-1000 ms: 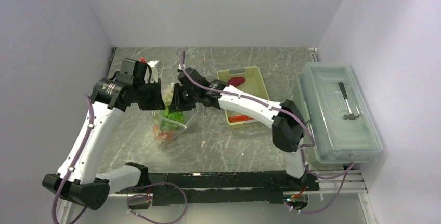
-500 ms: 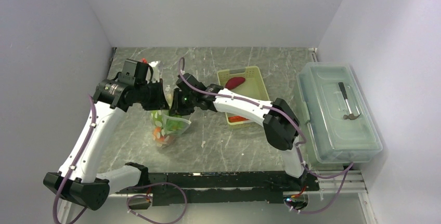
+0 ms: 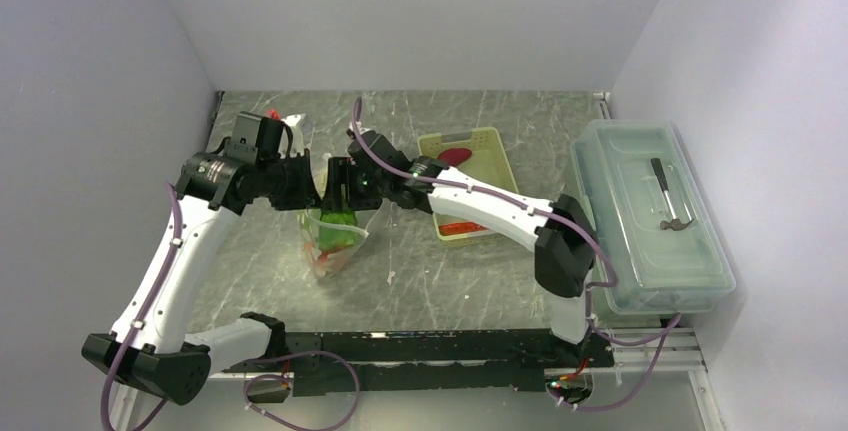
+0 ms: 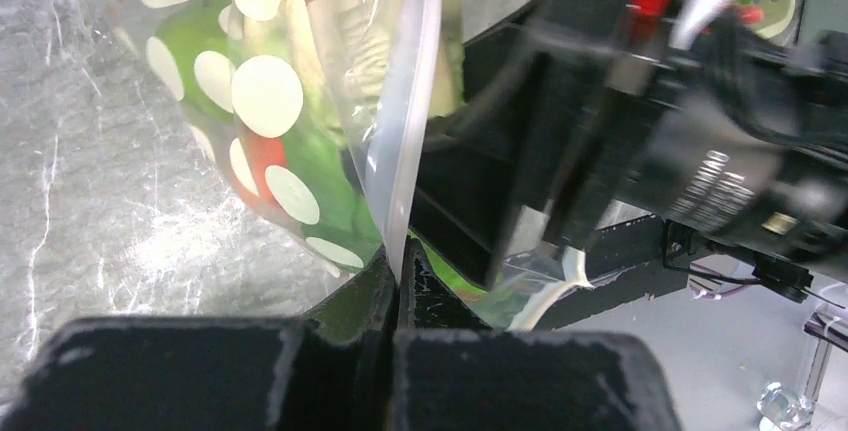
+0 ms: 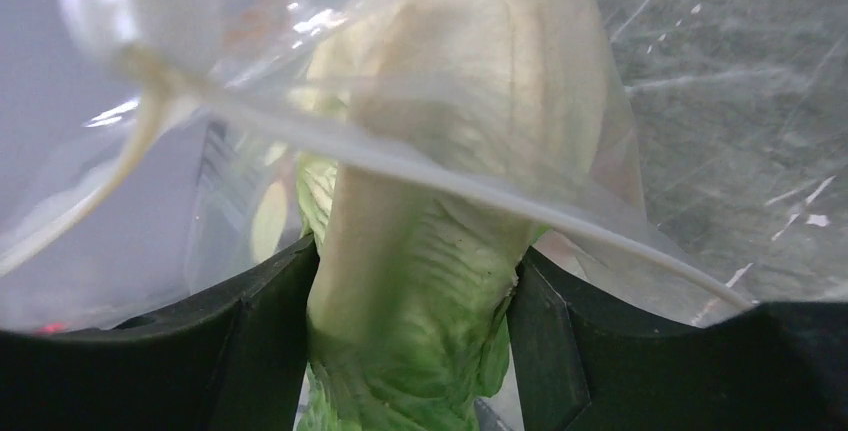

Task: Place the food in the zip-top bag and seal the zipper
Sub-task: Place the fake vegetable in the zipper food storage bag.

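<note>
The zip-top bag (image 3: 345,241), clear with white dots, hangs upright between the two arms. My left gripper (image 4: 398,271) is shut on the bag's mouth edge, right on the whitish zipper (image 4: 410,131). Green and red food (image 4: 262,156) shows through the dotted wall. My right gripper (image 5: 412,281) reaches into the bag's mouth with its jaws wide. The green leafy lettuce (image 5: 430,251) stands between its fingers and brushes both. In the top view the lettuce (image 3: 338,223) sits in the bag's upper half, above orange-red pieces (image 3: 322,261).
A yellow-green basket (image 3: 497,151) sits right of the bag, with a dark red piece (image 3: 456,156) and a red strip (image 3: 462,227) in it. A clear lidded box (image 3: 650,216) with a hammer on its lid stands at the right edge. Grey walls close in three sides.
The right gripper's jaws have spread apart around the lettuce inside the bag. The right gripper shifted slightly toward the front left, then came back. The left gripper kept its pinch.
</note>
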Motion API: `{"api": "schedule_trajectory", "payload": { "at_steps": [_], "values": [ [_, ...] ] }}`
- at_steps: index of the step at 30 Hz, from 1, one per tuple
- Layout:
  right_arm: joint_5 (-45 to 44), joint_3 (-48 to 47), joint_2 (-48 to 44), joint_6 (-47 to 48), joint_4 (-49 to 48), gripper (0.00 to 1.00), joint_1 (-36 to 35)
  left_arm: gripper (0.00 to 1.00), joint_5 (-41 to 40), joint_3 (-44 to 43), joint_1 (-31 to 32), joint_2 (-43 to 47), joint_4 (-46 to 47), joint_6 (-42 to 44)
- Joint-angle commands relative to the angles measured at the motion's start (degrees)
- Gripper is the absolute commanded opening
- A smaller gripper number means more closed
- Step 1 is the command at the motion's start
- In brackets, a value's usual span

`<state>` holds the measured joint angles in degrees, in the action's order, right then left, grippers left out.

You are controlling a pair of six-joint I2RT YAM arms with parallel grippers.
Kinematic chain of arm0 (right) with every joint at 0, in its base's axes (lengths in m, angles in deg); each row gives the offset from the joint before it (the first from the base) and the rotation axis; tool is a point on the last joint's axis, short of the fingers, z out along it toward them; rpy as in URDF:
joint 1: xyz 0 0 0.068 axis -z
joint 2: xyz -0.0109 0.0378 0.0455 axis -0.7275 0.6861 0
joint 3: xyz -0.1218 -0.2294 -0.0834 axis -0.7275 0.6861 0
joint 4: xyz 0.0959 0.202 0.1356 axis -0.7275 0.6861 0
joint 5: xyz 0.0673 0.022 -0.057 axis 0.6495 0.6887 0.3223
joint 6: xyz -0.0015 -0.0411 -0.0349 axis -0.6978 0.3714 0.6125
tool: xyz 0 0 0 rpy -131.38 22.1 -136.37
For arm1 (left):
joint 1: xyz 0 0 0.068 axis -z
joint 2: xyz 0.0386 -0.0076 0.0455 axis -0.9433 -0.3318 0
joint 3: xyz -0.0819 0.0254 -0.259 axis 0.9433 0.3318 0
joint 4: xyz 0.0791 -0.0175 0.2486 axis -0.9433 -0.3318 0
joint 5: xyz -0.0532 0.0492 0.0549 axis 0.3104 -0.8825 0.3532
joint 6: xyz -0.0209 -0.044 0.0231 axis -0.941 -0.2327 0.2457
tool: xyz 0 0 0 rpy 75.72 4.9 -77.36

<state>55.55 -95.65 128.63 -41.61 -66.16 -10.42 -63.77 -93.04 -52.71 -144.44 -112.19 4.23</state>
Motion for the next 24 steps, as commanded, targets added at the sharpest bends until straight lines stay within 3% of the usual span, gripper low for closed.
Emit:
{"api": "schedule_trajectory", "payload": {
  "at_steps": [1, 8, 15, 20, 24],
  "values": [
    [-3.8, -0.8, -6.69, 4.1, 0.09, 0.66, 0.06, 0.03, -2.07, -2.84, -0.16, 0.14, 0.11, -0.14],
    [-5.09, -4.08, -6.47, 8.91, 6.33, 0.69, 0.08, 0.05, -2.4, -4.09, -0.16, -0.39, -0.21, -0.44],
    [-1.64, -3.13, -4.4, 9.67, 6.69, 0.77, 0.06, 0.05, -1.05, -4.03, -0.16, -0.49, 0.58, -0.92],
    [-1.08, -3.58, -4.27, 10.28, 6.67, 0.92, 0.06, 0.05, -0.83, -3.47, -0.16, -0.36, 0.54, -0.94],
    [-1.7, -5.38, -4.12, 10.76, 8.04, 0.98, 0.06, 0.05, -0.89, -3.46, -0.18, -0.31, 0.47, -0.77]
  ]
}}
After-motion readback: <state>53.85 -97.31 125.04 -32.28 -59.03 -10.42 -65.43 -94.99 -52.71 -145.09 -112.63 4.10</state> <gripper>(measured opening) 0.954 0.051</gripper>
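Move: The cabbage, already in the bag and flanked by the right fingers, has its middle about 2 cm back, 2 cm left and 5 cm below the right hand. The round fruit at the bag's bottom lies some 7 cm back, 3 cm left and 13 cm down; the basket, roughly 27 cm right, 6 cm ahead and 15 cm below. From the left hand, pinching the rim, the cabbage lies about 2 cm ahead, 3 cm right, 8 cm below. Around the cabbage, the right hand rises about 4 cm, edging 3 cm right, sinks 2 cm, fingers opening wide. ##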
